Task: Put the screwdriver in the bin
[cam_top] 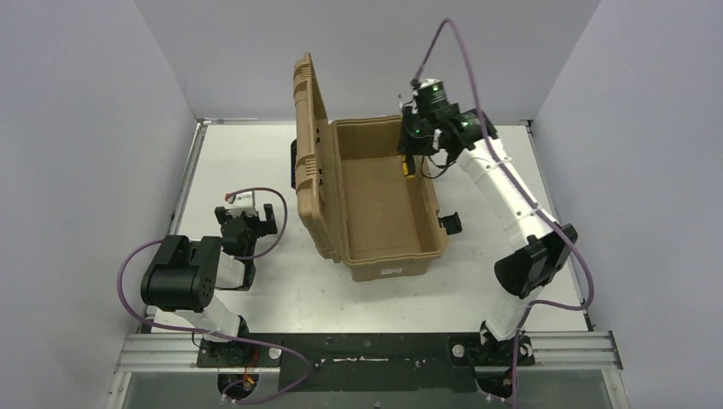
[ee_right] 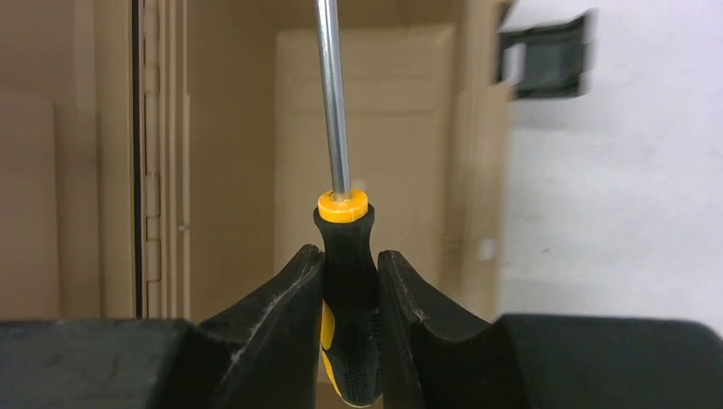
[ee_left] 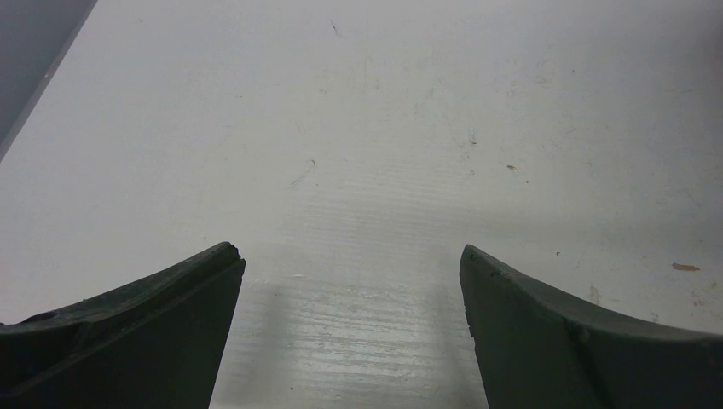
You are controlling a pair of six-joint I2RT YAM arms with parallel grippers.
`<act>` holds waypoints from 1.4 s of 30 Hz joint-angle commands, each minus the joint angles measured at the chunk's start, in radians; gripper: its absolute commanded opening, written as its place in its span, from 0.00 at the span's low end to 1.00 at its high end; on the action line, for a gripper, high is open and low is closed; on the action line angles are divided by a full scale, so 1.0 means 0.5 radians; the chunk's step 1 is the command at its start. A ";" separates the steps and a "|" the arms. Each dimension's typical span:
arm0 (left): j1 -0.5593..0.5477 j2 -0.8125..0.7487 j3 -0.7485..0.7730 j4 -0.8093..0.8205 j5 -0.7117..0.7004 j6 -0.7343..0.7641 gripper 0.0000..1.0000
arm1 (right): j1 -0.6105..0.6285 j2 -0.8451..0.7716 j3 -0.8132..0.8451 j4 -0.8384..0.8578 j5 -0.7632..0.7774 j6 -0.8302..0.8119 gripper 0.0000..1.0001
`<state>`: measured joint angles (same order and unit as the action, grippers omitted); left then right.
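Note:
The bin (cam_top: pixel 430 243) is a large tan hard case standing open at the table's middle, its ribbed lid (cam_top: pixel 309 153) raised on the left. My right gripper (cam_top: pixel 410 158) hangs over the bin's far right corner and is shut on the screwdriver (cam_top: pixel 407 164). In the right wrist view the fingers (ee_right: pixel 290 298) clamp the black and yellow handle (ee_right: pixel 348 281), and the silver shaft (ee_right: pixel 332 94) points away over the bin's inside (ee_right: pixel 367 119). My left gripper (cam_top: pixel 247 215) is open and empty over bare table (ee_left: pixel 358 153) left of the bin.
A black latch (cam_top: pixel 450 222) hangs on the bin's right side, seen also in the right wrist view (ee_right: pixel 546 55). White walls close the table on the left, far and right sides. A metal rail (cam_top: pixel 358 349) runs along the near edge.

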<state>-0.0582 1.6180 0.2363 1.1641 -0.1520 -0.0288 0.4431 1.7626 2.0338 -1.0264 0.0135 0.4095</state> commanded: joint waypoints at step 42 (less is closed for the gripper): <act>-0.006 -0.007 0.031 0.111 0.012 0.007 0.97 | 0.351 0.701 -0.537 0.519 0.088 0.263 0.60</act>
<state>-0.0582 1.6180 0.2363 1.1641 -0.1516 -0.0288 0.6170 2.1395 1.6691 -0.7361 0.0296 0.5430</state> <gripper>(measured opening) 0.971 0.583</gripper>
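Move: The bin I'm carrying the screwdriver to is open below my right hand: its middle is about 8 cm to the left, roughly level fore-and-aft, and some 21 cm below. Its raised lid stands about 23 cm to my left, straight across at about my height. On the bin's right rim, the near latch is some 10 cm right and 8 cm back. From my idle left hand, the bin's middle is about 39 cm right and 3 cm ahead. I plunge my right hand, still gripping the screwdriver by its handle, about 27 cm down into the bin, swinging some 8 cm left early on while the fingers tip some 25 degrees steeper. I also draw back about 5 cm, then ease a couple forward near the floor, pause there, and open my fingers from the handle. ##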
